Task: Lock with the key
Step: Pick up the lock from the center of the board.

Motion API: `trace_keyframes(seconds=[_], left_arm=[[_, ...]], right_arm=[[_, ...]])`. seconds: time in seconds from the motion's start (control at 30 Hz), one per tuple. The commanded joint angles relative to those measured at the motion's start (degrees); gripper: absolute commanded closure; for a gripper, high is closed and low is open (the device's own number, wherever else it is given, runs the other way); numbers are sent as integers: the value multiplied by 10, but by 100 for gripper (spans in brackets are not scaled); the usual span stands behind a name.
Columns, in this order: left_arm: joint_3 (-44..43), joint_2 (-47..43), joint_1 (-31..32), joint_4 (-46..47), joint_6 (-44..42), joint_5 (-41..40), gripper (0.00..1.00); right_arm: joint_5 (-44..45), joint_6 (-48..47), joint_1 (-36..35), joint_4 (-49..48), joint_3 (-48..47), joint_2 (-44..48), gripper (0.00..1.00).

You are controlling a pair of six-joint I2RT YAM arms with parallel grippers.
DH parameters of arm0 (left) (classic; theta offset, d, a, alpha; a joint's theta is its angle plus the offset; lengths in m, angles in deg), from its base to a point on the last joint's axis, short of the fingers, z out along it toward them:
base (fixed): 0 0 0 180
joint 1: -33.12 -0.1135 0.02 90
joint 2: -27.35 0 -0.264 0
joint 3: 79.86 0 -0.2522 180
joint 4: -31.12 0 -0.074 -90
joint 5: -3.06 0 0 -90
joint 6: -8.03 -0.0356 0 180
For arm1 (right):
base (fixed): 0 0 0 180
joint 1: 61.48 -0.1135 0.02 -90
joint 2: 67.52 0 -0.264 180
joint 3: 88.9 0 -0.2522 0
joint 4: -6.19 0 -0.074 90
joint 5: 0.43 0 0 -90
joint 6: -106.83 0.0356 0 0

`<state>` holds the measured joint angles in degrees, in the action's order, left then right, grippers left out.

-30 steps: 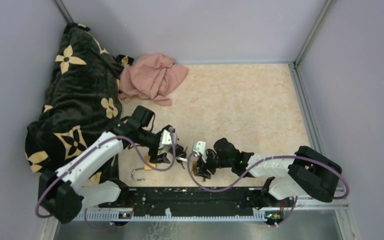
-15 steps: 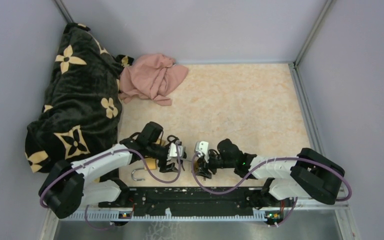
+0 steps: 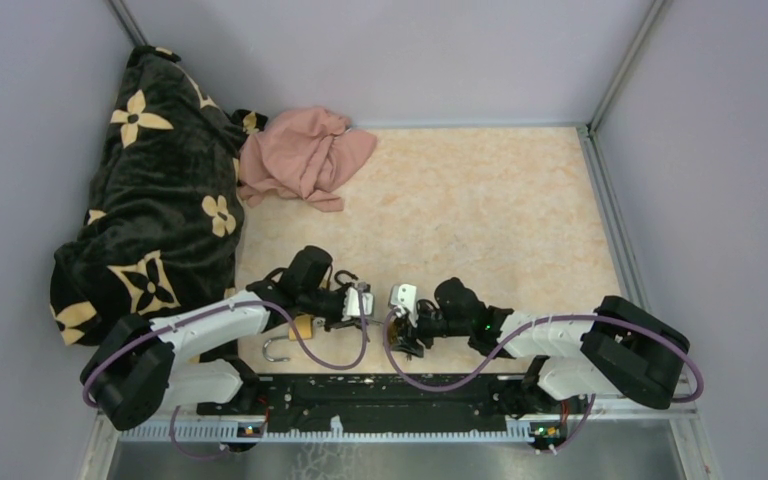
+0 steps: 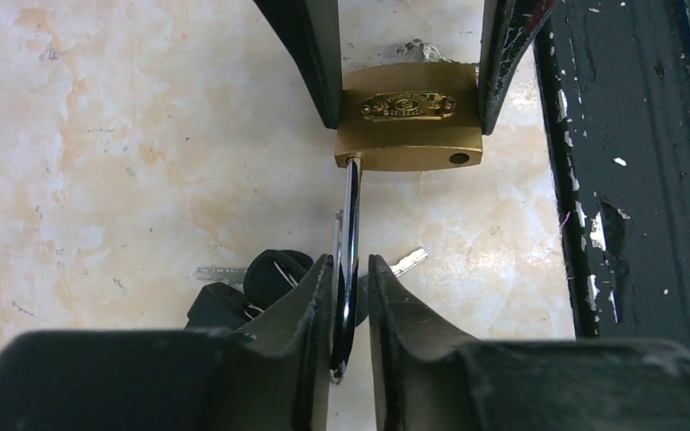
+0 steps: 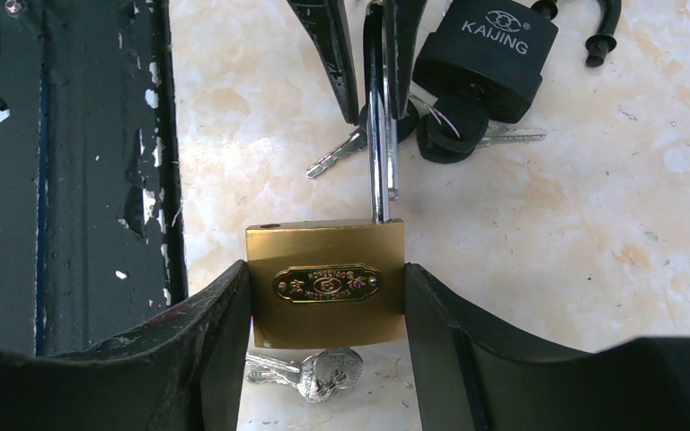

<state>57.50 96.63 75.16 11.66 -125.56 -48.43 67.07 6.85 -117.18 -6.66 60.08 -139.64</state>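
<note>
My right gripper (image 5: 326,269) is shut on the body of a brass padlock (image 5: 323,314), one finger on each side. Its silver shackle (image 5: 375,135) stands open and points toward my left gripper (image 4: 350,269), whose fingers are closed on the shackle (image 4: 350,215). A bunch of silver keys (image 5: 323,373) lies at the padlock's underside; whether a key sits in the keyhole I cannot tell. In the top view the two grippers, left (image 3: 360,303) and right (image 3: 400,305), face each other near the front edge.
A black padlock (image 5: 485,54) with black-headed keys (image 5: 445,135) lies just behind the shackle. Another padlock with an open silver hook (image 3: 278,348) lies under the left arm. The black base rail (image 3: 390,395) runs close by. A dark flowered blanket (image 3: 150,200) and pink cloth (image 3: 305,155) sit far left.
My left arm has swung down and to the right, and its fingers have closed from wide open onto the shackle. The right gripper has kept still with the padlock.
</note>
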Motion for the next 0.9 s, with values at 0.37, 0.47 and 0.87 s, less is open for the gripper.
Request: trace_keyframes(seconds=[0.37,0.47,0.87], left_arm=[[-6,-18,24,4,-4,-29,100],[-13,-41,24,29,38,-56,100],[-3,-105,23,37,74,-56,100]], right_arm=[[2,-9,2,-55,-8,26,92],[22,6,3,-50,-14,17,55],[-32,150,75,-91,21,93,2]])
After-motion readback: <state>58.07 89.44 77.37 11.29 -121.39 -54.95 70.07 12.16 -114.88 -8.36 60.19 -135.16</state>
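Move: The open brass lock is in the right fingers, gripped by its body. Its bare shackle reaches to the left hand, already standing between that hand's open fingertips. From the right hand, the shackle's pinching spot lies about 6 cm left and level with it; from the left hand, the body is about 6 cm right. The black lock lies roughly 3 cm ahead of the left hand, 3 cm left and 5 cm below; its black keys are about 5 cm beneath the left hand, 1 cm ahead. The lock's shackle is pinched as the left fingers close fully on it, the hand staying nearly in place. Only then do the right fingers spread wide and let go of the brass body. The right hand draws up and forward about 3.5 cm, while the left, keeping its pinch, rises some 2.5 cm and carries the lock by the shackle. ##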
